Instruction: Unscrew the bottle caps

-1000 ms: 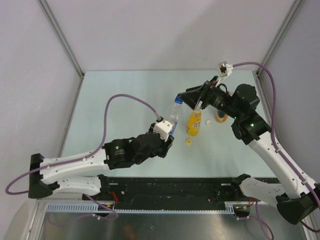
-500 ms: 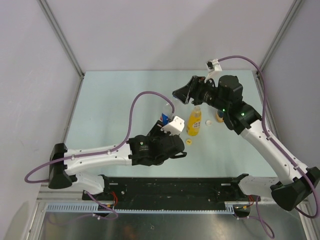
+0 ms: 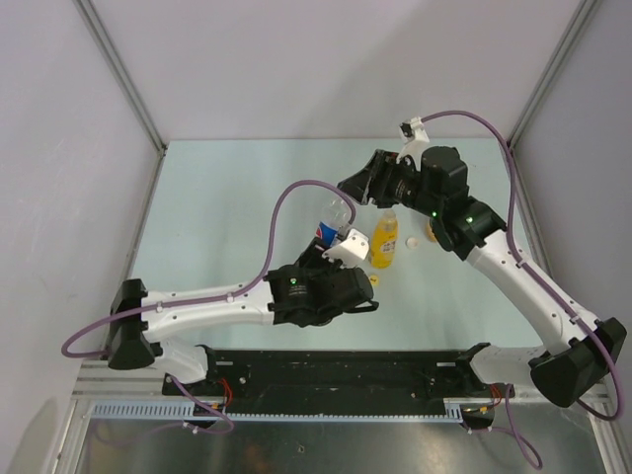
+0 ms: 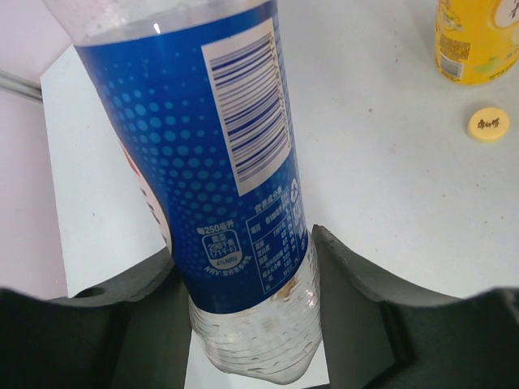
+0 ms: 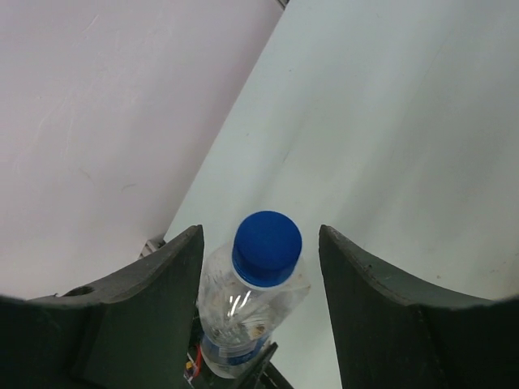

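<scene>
My left gripper is shut on the lower body of the clear bottle with the blue label, which it holds tilted above the table. The bottle's blue cap is still on the neck and sits between the fingers of my right gripper. That gripper is open, with a gap on each side of the cap. From above, the right gripper covers the top of the bottle. The yellow bottle stands uncapped, with its yellow cap lying on the table beside it.
A pale whitish cap lies just right of the yellow bottle. The orange bottle is mostly hidden behind my right arm. The two arms crowd the middle of the table, and walls close it in on three sides.
My left arm has swung forward and tilted the clear bottle. The right gripper has moved left and settled around the blue cap, with its jaws narrower than before.
</scene>
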Motion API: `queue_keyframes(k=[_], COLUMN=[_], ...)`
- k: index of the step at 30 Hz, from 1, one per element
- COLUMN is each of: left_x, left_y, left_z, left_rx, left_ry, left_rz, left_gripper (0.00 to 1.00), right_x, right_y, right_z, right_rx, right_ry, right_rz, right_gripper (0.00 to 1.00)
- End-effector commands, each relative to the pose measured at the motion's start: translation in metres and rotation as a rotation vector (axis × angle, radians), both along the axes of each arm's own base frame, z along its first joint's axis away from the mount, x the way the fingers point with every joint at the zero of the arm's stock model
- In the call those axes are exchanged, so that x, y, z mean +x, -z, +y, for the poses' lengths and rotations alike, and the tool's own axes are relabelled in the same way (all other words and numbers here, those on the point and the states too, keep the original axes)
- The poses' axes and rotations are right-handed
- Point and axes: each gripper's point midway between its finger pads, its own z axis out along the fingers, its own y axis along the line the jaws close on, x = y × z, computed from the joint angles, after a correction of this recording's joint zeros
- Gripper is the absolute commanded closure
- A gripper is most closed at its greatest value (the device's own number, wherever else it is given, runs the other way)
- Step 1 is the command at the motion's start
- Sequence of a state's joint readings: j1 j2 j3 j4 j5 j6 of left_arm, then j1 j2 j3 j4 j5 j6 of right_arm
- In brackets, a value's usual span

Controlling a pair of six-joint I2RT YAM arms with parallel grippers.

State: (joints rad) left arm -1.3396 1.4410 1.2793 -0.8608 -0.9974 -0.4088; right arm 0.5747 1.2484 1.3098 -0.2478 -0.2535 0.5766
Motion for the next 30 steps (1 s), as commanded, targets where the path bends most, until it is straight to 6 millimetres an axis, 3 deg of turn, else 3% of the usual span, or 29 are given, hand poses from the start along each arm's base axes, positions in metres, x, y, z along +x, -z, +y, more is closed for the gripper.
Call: queue_keyframes(k=[1,12,15,17,24,30], left_x=[0.005,0.005,0.005,0.004,0.001,-0.005], left_y=[-0.019,-0.017,-0.016,-0.014,-0.004,0.001], left_z=[-0.007,-0.006,-0.006,-0.005,-0.002,-0.005], left_rx=[-0.034,-0.008,-0.006,-0.009,-0.043,-0.114], left_ry=[-0.025,-0.027,-0.027,-0.029,-0.044,-0.015], left_rz=[-0.049,-0.05,-0.047,-0.043,-0.024,0.023], left_gripper=[1.0,1.0,1.0,1.0,1.0,1.0], right_x=[-0.002,-0.005,-0.005,-0.007,-0.018,-0.033], right_y=[-0.032,-0.035,-0.042,-0.046,-0.062,-0.065], right_z=[0.011,0.018,0.012,0.008,-0.01,-0.009], right_rx=[0.084,0.131,0.155,0.172,0.242,0.253], right_ry=[-0.039,-0.089,-0.08,-0.075,-0.073,-0.165], right_rz=[-0.045,-0.023,-0.051,-0.072,-0.187,-0.236], right_gripper=[0.38,0.68,0.89,0.97,1.0,1.0])
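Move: The blue cap of the bottle lies almost between the right hand's open fingers, about 1 cm ahead, 1 cm left and 1 cm below. The standing yellow bottle is some 9 cm right of that hand, 3 cm back and 26 cm below; the loose yellow cap is about 7 cm right, 8 cm back and 35 cm below. From the left hand, gripping the bottle low down, the blue cap is about 9 cm ahead, 2 cm right and 13 cm up. Right fingers ease 1 cm left, pinch the blue cap, then draw it about 2 cm right and back; left keeps hold. ##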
